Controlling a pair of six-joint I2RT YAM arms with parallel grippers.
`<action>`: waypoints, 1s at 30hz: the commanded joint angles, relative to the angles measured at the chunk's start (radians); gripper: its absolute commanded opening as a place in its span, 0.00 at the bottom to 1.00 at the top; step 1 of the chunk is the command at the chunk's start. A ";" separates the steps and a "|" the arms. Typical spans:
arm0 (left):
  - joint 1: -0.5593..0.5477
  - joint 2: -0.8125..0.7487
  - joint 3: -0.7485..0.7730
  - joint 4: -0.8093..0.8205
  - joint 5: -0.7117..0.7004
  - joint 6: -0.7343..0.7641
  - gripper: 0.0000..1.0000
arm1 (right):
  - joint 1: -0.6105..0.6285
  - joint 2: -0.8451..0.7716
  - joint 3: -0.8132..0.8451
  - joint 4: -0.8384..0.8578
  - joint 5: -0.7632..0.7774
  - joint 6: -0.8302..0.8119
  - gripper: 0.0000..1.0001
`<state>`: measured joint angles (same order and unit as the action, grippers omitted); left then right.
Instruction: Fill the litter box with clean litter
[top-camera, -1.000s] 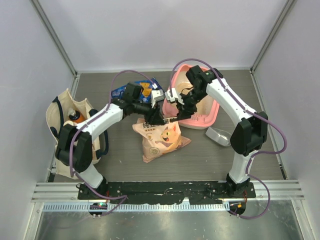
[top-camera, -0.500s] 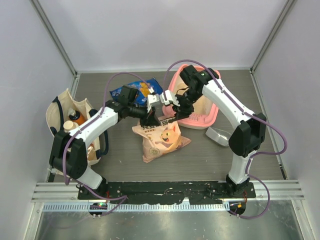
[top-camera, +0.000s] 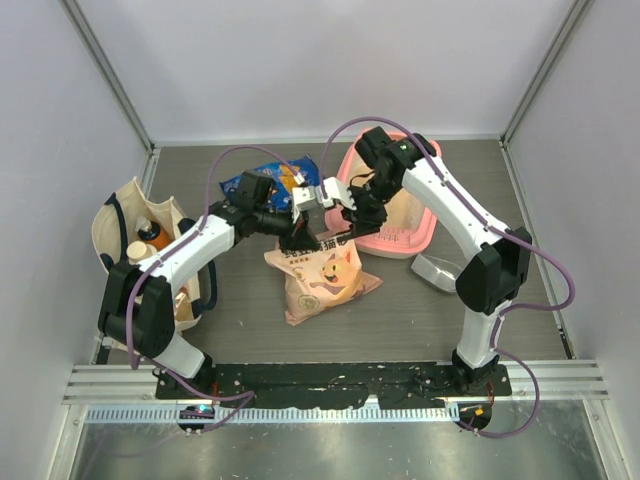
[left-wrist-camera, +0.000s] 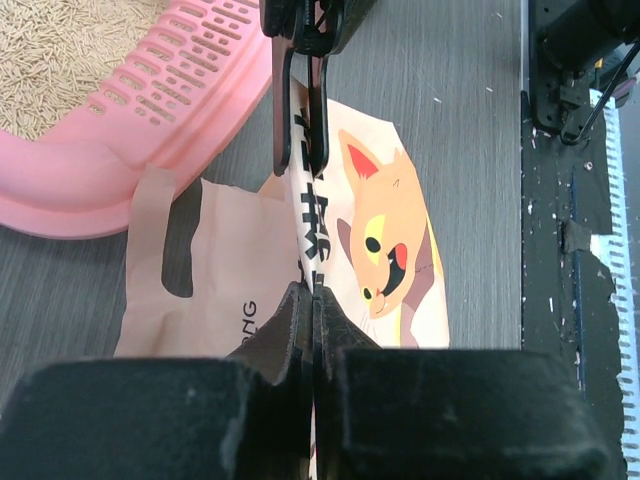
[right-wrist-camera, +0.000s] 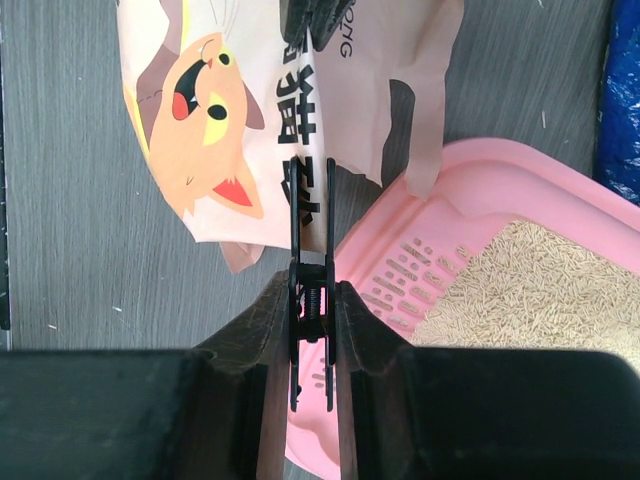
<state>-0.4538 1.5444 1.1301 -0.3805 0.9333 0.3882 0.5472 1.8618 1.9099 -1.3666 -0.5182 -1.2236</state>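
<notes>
The pink litter box stands at the back right, with pale clean litter inside it and a slotted ledge at its near end. The cat-printed litter bag lies in front of it. My left gripper is shut on the bag's upright folded top edge. My right gripper is shut on a black spring clip. The clip's two prongs stand astride that same edge, opposite my left fingers.
A blue chip bag lies behind the left arm. A cream tote bag with bottles stands at the left edge. A grey scoop rests right of the litter bag. The black base rail runs along the near edge.
My left gripper has closed on the bag's top edge. The left arm has shifted slightly left, and the right one has risen slightly, bringing the clip with it.
</notes>
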 joint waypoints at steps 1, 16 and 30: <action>-0.008 -0.014 0.016 0.026 0.002 -0.054 0.00 | 0.045 0.016 0.070 -0.140 0.021 0.010 0.02; 0.046 -0.085 -0.039 -0.083 0.010 0.011 0.39 | 0.095 0.050 0.067 -0.140 0.024 0.015 0.02; 0.079 -0.167 -0.150 -0.030 -0.086 -0.066 0.47 | 0.112 0.089 0.100 -0.138 0.007 0.029 0.02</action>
<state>-0.3790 1.4235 0.9928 -0.4084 0.8936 0.3557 0.6273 1.9343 1.9678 -1.3628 -0.4992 -1.1893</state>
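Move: The left fingers are shut on the litter bag's rolled top; the right hand pinches the same roll, whose middle lies about 6 cm to its left and 2 cm back. From the left hand, the litter box centres some 13 cm ahead, 16 cm right and 13 cm lower; the blue snack bag about 13 cm ahead, 12 cm left and 14 cm lower. Left fingers open and shift about 4 cm left along the roll; the right, still pinching, follows about 3 cm. ##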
